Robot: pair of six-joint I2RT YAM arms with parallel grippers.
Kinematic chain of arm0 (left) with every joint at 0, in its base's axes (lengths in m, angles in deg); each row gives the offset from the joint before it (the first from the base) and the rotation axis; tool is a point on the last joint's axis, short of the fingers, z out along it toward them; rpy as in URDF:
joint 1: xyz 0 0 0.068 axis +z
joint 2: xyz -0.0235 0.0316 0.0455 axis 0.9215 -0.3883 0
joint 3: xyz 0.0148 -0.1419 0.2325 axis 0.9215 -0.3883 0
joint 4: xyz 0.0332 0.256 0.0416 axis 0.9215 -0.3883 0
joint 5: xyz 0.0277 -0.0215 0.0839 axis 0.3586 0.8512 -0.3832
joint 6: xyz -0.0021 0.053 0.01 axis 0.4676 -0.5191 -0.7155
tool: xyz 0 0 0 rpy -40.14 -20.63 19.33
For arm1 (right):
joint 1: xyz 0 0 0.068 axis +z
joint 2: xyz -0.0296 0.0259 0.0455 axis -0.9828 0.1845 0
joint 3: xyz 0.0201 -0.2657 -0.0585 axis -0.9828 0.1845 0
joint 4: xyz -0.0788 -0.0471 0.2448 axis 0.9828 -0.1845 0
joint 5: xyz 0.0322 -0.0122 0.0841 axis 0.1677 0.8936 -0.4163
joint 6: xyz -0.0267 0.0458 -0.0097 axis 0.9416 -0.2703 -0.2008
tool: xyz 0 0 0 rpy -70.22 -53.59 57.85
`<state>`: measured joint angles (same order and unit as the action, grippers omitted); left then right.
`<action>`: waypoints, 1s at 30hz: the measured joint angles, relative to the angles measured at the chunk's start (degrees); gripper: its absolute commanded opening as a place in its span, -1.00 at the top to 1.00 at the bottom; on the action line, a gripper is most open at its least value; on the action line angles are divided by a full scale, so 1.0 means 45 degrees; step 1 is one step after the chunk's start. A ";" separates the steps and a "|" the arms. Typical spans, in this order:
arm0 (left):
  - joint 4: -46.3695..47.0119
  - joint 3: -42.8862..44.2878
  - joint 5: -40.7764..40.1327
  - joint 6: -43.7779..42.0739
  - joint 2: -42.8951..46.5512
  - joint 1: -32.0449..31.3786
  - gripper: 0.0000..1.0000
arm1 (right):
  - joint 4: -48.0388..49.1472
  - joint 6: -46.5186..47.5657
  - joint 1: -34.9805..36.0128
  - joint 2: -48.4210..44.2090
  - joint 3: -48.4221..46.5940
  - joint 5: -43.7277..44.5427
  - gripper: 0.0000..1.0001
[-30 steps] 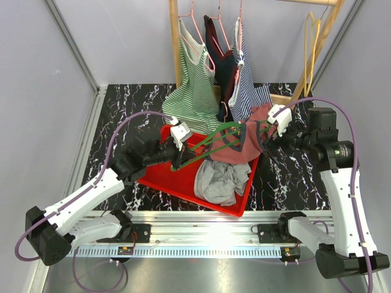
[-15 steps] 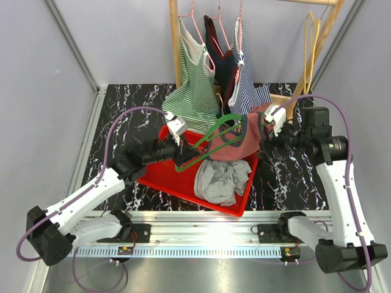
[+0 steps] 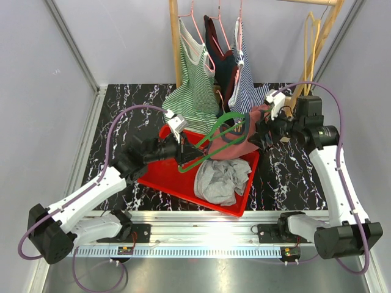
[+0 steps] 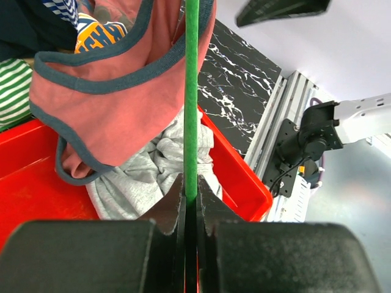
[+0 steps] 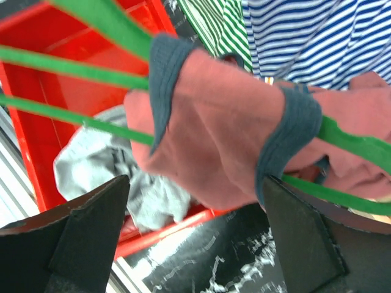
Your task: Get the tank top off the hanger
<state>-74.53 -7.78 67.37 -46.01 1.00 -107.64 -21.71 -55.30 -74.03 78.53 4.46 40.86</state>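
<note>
The pink tank top (image 3: 245, 141) with blue-grey trim hangs bunched on the right end of a green hanger (image 3: 211, 141), above the red bin. My left gripper (image 3: 182, 154) is shut on the hanger's thin green bar (image 4: 191, 91), pinched between the jaws (image 4: 190, 190). In the right wrist view the tank top (image 5: 214, 128) sits wrapped round the hanger's arm (image 5: 357, 146), its trimmed straps looped over it. My right gripper (image 5: 194, 183) stands open wide, a finger on each side of the bunched cloth, not closed on it.
A red bin (image 3: 174, 183) below holds a crumpled grey garment (image 3: 219, 180). Behind, a wooden rack (image 3: 175, 36) carries a green-striped top (image 3: 195, 85), a dark top and a blue-striped top (image 3: 245, 82). Empty hangers (image 3: 313, 36) hang at the right.
The hanger and tank top have stayed in about the same place. My right arm moved farther back with its open gripper around the cloth. The left grip is unchanged.
</note>
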 measured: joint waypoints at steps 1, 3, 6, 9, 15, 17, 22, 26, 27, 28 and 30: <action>0.0034 0.0000 0.0024 0.0058 -0.0024 0.0000 1.00 | 0.0141 -0.0155 0.0053 0.0078 0.0000 -0.0039 -0.85; 0.0097 0.0000 0.0039 0.0165 -0.0068 0.0005 1.00 | 0.0573 -0.0617 0.0223 0.0321 0.0034 -0.0073 -0.74; 0.0204 0.0000 0.0044 0.0257 -0.0112 0.0024 1.00 | 0.1001 -0.1180 0.0597 0.0646 0.0078 -0.0053 -0.22; 0.0223 0.0000 0.0034 0.0306 -0.0112 0.0044 1.00 | 0.1166 -0.1496 0.0777 0.0957 0.0078 -0.0029 0.48; 0.0131 0.0000 -0.0092 0.0029 -0.0112 0.0044 1.00 | 0.1049 -0.1758 0.0792 0.1132 0.0015 0.0291 1.00; -0.0063 0.0000 -0.0311 -0.0243 -0.0083 0.0049 1.00 | 0.1001 -0.1690 0.0801 0.1088 -0.0063 0.0578 1.00; -0.1064 0.0000 -0.1015 -0.1282 0.0423 0.0131 1.00 | 0.0845 -0.1472 0.0476 0.0160 -0.0112 0.1588 1.00; -0.2040 0.0000 -0.1472 -0.2599 0.1195 0.0165 1.00 | 0.1030 -0.1379 -0.0389 -0.1030 -0.0112 0.2720 1.00; -0.2273 0.0000 -0.1564 -0.2958 0.1428 0.0170 1.00 | 0.1093 -0.1365 -0.0510 -0.1205 -0.0097 0.2968 1.00; -0.2545 0.0000 -0.1656 -0.3347 0.1690 0.0170 1.00 | 0.1180 -0.1331 -0.0675 -0.1394 -0.0063 0.3269 1.00; -0.3021 0.0000 -0.1778 -0.4104 0.2205 0.0175 1.00 | 0.1331 -0.1287 -0.0894 -0.1579 0.0078 0.3701 1.00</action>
<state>-88.12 -7.78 59.37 -64.48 10.92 -106.86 -15.72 -61.10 -78.05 71.43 4.81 57.51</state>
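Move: From the wide-open right hand, the tank top's middle lies about 7 cm left, 2 back and 3 below. The striped top hangs about 13 cm ahead and 2 left; the grey garment in the tray lies about 8 left, 15 back and 20 below. For the left hand, already gripping the green hanger, the tank top is some 4 cm ahead and 8 to the right, about level. Right fingers pinch the tank top and pull 9 cm right, rising; left draws the hanger 5 cm left. ##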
